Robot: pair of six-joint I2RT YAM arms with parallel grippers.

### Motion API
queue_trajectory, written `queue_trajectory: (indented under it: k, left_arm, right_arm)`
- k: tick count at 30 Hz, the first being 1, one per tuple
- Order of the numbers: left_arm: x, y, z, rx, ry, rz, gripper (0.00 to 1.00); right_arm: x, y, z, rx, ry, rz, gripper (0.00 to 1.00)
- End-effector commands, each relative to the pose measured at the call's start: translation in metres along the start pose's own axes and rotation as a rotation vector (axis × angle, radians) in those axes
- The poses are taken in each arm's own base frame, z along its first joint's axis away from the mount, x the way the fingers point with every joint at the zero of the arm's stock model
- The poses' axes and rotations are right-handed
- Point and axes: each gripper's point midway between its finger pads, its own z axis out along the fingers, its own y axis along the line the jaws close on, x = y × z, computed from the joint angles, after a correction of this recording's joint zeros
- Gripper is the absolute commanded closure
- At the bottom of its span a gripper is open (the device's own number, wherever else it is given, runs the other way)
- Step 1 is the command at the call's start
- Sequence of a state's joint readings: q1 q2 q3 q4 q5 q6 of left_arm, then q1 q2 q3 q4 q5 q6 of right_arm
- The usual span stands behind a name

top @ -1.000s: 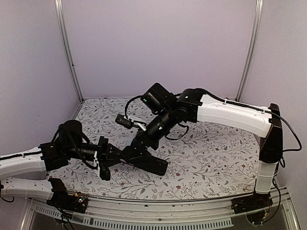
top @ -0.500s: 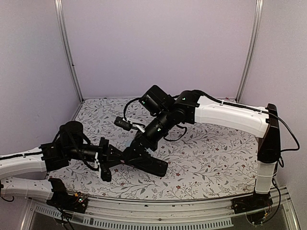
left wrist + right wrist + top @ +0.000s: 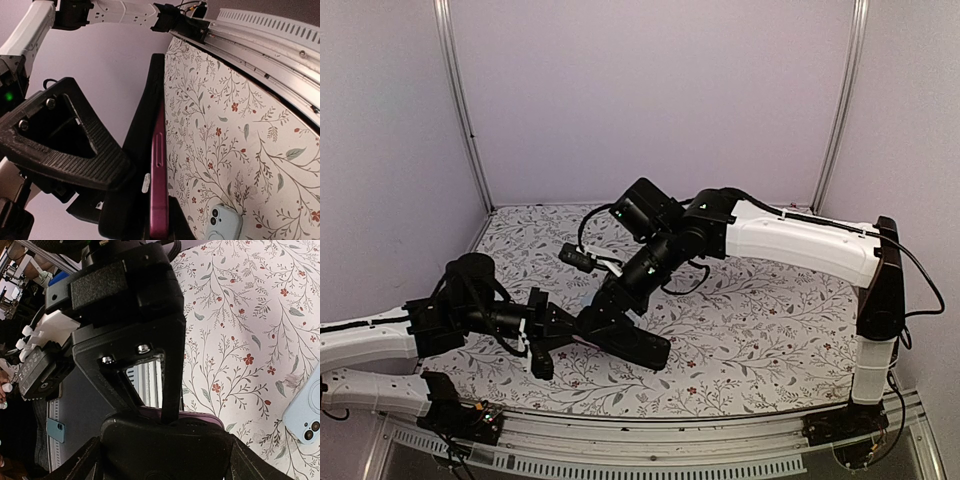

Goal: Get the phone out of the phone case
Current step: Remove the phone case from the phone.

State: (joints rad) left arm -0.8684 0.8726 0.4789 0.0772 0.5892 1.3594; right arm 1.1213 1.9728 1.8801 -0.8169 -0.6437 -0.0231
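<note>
The black phone case (image 3: 638,346) is held well above the table's front middle, with the purple phone (image 3: 159,165) seated in it edge-on. My left gripper (image 3: 550,336) is shut on the phone's end; in the left wrist view its jaws (image 3: 159,222) pinch the purple edge beside the black case (image 3: 142,120). My right gripper (image 3: 604,316) comes down onto the case from the back right. In the right wrist view the right gripper (image 3: 165,460) has a finger against each side of the case (image 3: 165,445), with a strip of purple phone (image 3: 202,417) showing just beyond.
A light blue phone-shaped thing (image 3: 306,415) lies flat on the floral table (image 3: 770,330), near the left gripper's tip (image 3: 222,222). The metal front rail (image 3: 265,35) runs close by. Purple walls and upright posts (image 3: 460,110) bound the back.
The right gripper's jaws have drawn in around the case, and that arm has sunk slightly. The left gripper has stayed shut in place.
</note>
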Motion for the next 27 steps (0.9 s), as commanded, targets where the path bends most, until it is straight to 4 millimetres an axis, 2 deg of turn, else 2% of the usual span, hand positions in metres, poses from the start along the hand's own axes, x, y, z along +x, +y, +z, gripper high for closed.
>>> queue_trajectory:
  k: [1,13,18,22,27]
  left_arm:
    - [-0.003,0.010,0.002,-0.037,-0.011,-0.001,1.00]
    - [0.000,0.007,0.001,-0.043,0.003,-0.020,1.00]
    - [0.001,0.006,0.001,-0.048,0.010,-0.033,1.00]
    - [0.003,0.006,0.002,-0.051,0.014,-0.057,1.00]
    - [0.008,0.012,-0.001,-0.090,0.020,-0.108,1.00]
  right_arm:
    - [-0.009,0.015,0.001,-0.012,-0.019,-0.061,0.25]
    - [-0.013,0.013,-0.020,0.088,-0.066,-0.100,0.18]
    - [-0.021,0.008,-0.032,0.160,-0.111,-0.113,0.02]
    - [-0.028,0.006,-0.041,0.207,-0.145,-0.115,0.01]
    - [-0.031,-0.011,-0.045,0.332,-0.169,-0.095,0.01]
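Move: The right hand straddles the phone case, its fingers against the long sides; the case's middle lies roughly 4 cm to its right, 2 cm back and 4 cm below. The left hand pinches the left end of phone and case, with the case's middle about 8 cm to its right, 2 cm back and 3 cm lower. The blue phone lies on the table about 15 cm ahead of the right hand, level with it sideways, some 20 cm below. Upward and somewhat forward, the right hand comes away from the phone case: after a near pause its fingers spread from the long sides to fully open, and it rises about 3.5 cm while tilting its forward side up some 15 degrees. The left hand keeps its pinch on the end of phone and case, sinking a little over 1 cm and rolling slightly. ##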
